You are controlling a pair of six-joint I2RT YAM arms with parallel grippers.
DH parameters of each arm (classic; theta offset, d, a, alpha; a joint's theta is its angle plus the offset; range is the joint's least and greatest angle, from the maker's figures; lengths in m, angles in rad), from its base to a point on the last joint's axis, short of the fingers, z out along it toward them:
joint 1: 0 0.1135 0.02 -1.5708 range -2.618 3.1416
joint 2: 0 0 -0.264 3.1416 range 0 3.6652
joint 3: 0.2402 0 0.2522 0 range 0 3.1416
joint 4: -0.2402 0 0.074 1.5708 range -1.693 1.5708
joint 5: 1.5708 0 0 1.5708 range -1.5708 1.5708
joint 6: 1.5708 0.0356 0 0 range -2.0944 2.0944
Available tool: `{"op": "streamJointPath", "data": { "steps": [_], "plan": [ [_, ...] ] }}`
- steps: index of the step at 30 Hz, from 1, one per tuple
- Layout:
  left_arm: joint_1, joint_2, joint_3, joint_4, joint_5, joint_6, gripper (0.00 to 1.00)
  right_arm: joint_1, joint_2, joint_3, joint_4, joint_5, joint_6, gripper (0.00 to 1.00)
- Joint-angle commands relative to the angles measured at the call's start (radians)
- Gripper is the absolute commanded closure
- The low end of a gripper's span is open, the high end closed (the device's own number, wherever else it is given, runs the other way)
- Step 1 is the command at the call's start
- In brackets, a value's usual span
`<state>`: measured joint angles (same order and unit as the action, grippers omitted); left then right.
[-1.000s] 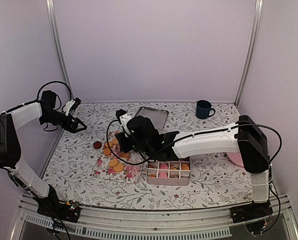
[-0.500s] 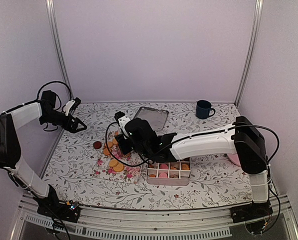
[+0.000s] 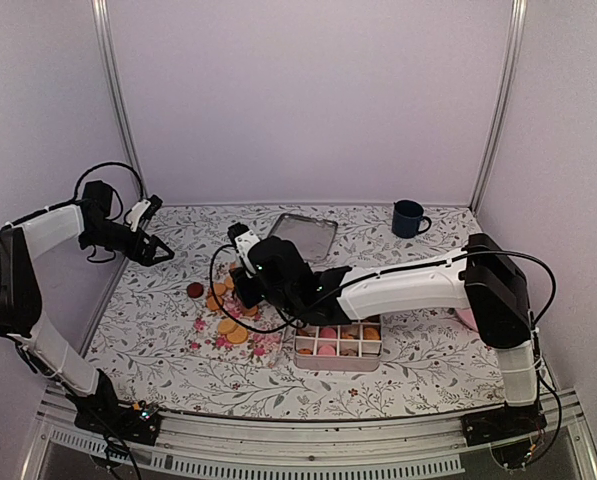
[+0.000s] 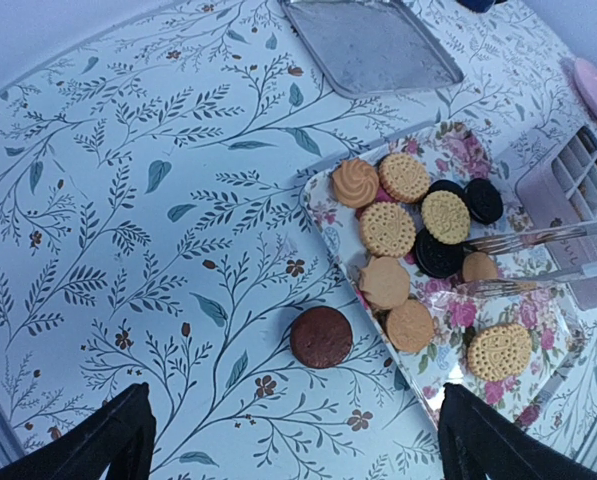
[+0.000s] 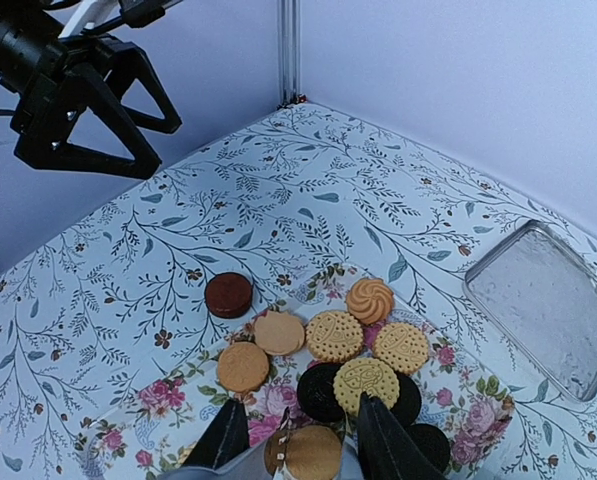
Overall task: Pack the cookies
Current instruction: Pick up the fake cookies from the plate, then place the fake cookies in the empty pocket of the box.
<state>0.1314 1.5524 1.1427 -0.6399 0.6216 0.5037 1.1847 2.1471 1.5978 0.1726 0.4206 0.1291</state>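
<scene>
Several golden and black cookies (image 5: 335,335) lie on a floral plate (image 5: 163,395). One brown cookie (image 4: 321,337) sits alone on the table just left of it. My right gripper (image 5: 296,408) is low over the plate's middle. Its fingers (image 5: 223,440) stand close on either side of a golden cookie (image 5: 313,455); contact does not show. My left gripper (image 4: 293,425) hovers wide open and empty at the far left (image 3: 158,250), above the brown cookie. A compartment box (image 3: 338,365) right of the plate holds pink and golden cookies.
A metal tray (image 3: 303,235) lies behind the floral plate. A dark blue mug (image 3: 408,217) stands at the back right. A big pink plate (image 3: 468,318) shows partly behind the right arm. Enclosure walls close off the left, the back and the right.
My right gripper has shifted slightly left over the floral plate and its fingers have drawn closer around the golden cookie. The left arm has not moved.
</scene>
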Motion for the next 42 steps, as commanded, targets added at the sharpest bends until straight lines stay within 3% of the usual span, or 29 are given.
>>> {"op": "streamJointPath", "data": {
  "steps": [1, 7, 13, 27, 42],
  "plan": [
    [0.008, 0.006, 0.0, 0.013, 0.021, -0.005, 0.01, 0.004, -0.036, -0.018, 0.008, 0.036, -0.017, 0.7],
    [0.008, 0.011, 0.002, 0.012, 0.01, -0.008, 0.01, 0.004, -0.179, -0.086, 0.017, -0.001, -0.013, 0.72],
    [0.01, 0.011, 0.011, 0.014, -0.001, -0.007, 0.01, 0.005, -0.41, -0.261, -0.027, -0.051, 0.029, 0.72],
    [0.009, 0.03, 0.014, 0.026, 0.016, -0.031, 0.01, 0.004, -0.967, -0.586, -0.507, -0.02, 0.304, 0.72],
    [0.007, 0.041, 0.03, 0.013, 0.042, -0.044, 0.01, 0.004, -1.024, -0.64, -0.601, 0.058, 0.33, 0.71]
  ]
}}
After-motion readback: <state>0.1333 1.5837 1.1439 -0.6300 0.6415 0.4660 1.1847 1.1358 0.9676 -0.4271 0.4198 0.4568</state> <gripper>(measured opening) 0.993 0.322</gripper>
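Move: The right hand's tongs already pinch a round tan cookie, some 4 cm ahead of that hand and 15 below. The compartment box they take it to has its middle about 19 cm right, 4 back and 13 below. The plate's middle is almost beneath the hand, 1 cm ahead and 2 left, 16 down; the baking tray lies roughly 27 cm ahead, 10 right. From the left hand, the box is about 36 cm right, 13 back. Right-hand tongs lift the pinched cookie, carry it about 25 cm right, 10 back, then sink over the box. ##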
